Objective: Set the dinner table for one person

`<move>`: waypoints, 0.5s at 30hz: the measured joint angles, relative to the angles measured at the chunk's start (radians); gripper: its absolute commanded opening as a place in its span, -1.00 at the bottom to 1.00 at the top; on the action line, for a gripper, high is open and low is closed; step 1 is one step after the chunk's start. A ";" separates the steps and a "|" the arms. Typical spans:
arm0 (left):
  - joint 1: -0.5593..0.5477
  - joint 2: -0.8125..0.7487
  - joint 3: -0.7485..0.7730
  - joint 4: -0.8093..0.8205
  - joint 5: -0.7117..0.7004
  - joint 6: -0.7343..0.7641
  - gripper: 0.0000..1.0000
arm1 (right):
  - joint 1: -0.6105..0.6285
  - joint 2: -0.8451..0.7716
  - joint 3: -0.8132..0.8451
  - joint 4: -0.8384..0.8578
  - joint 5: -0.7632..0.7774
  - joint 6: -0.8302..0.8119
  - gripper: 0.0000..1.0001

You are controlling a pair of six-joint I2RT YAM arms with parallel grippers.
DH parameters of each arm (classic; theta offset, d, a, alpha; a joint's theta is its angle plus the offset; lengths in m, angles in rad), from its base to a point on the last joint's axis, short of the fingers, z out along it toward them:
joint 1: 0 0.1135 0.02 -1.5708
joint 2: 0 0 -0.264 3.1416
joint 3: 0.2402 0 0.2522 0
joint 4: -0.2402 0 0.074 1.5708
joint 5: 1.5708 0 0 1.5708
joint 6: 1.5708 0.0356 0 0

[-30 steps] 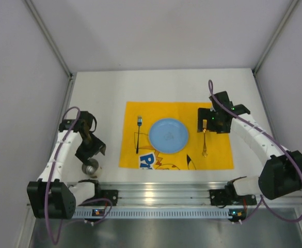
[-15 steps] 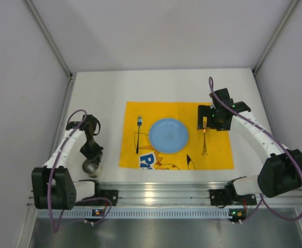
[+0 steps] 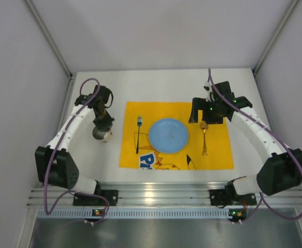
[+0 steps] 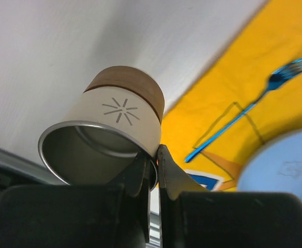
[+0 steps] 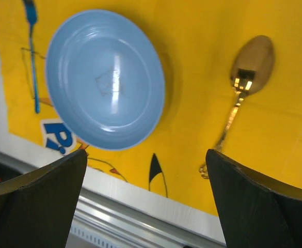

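Observation:
On the white dinner table [image 3: 166,85] lies a yellow placemat [image 3: 218,155] with a blue plate [image 3: 169,135], a blue fork [image 3: 138,135] to its left and a gold spoon [image 3: 204,142] to its right. My left gripper [image 3: 103,124] is shut on the rim of a metal cup [image 3: 101,133] just left of the mat. In the left wrist view the cup [image 4: 120,116] is beige with a brown band and tilted, its wall pinched in the gripper [image 4: 155,155]. My right gripper [image 5: 145,152] is open and empty, above the spoon [image 5: 246,77] and plate [image 5: 105,78].
A ridged aluminium rail [image 3: 156,194] runs along the near edge, with both arm bases on it. Grey wall panels close the left, right and back sides. White tabletop shows behind the mat and on both sides of it.
My left gripper shut on the cup near the front left edge and carried it back, beside the mat's left edge. My right gripper shifted slightly left over the spoon's top.

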 measured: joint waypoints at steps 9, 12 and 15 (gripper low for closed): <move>-0.084 0.189 0.215 0.183 0.193 -0.212 -1.00 | 0.138 0.006 0.118 0.090 -0.147 0.087 1.00; -0.086 0.188 0.160 0.359 0.301 -0.367 -1.00 | 0.150 0.011 0.137 0.114 -0.135 0.133 0.99; -0.102 0.200 0.124 0.502 0.358 -0.529 -1.00 | 0.150 0.018 0.137 0.115 -0.097 0.170 0.99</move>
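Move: The cup is already off the table, its rim pinched in the left gripper; on the yellow mat the plate lies about 25 cm right of that hand, 3 ahead and 13 below, the fork 12 right and 3 ahead at the same depth. From the open right hand the cup is roughly 40 cm left, 3 back and 5 below, the plate 15 left, 1 ahead and 16 below, the spoon 2 right, 1 back and as low. The cup, still held by its rim, is carried by the left hand some 14 cm right and nearly as far forward, rising a little, over the mat towards the space beyond the plate, while the wrist swings the fingertips out to the right by about 40 degrees. The right hand, fingers wide open, goes left and up towards the cup and eases to a stop. ##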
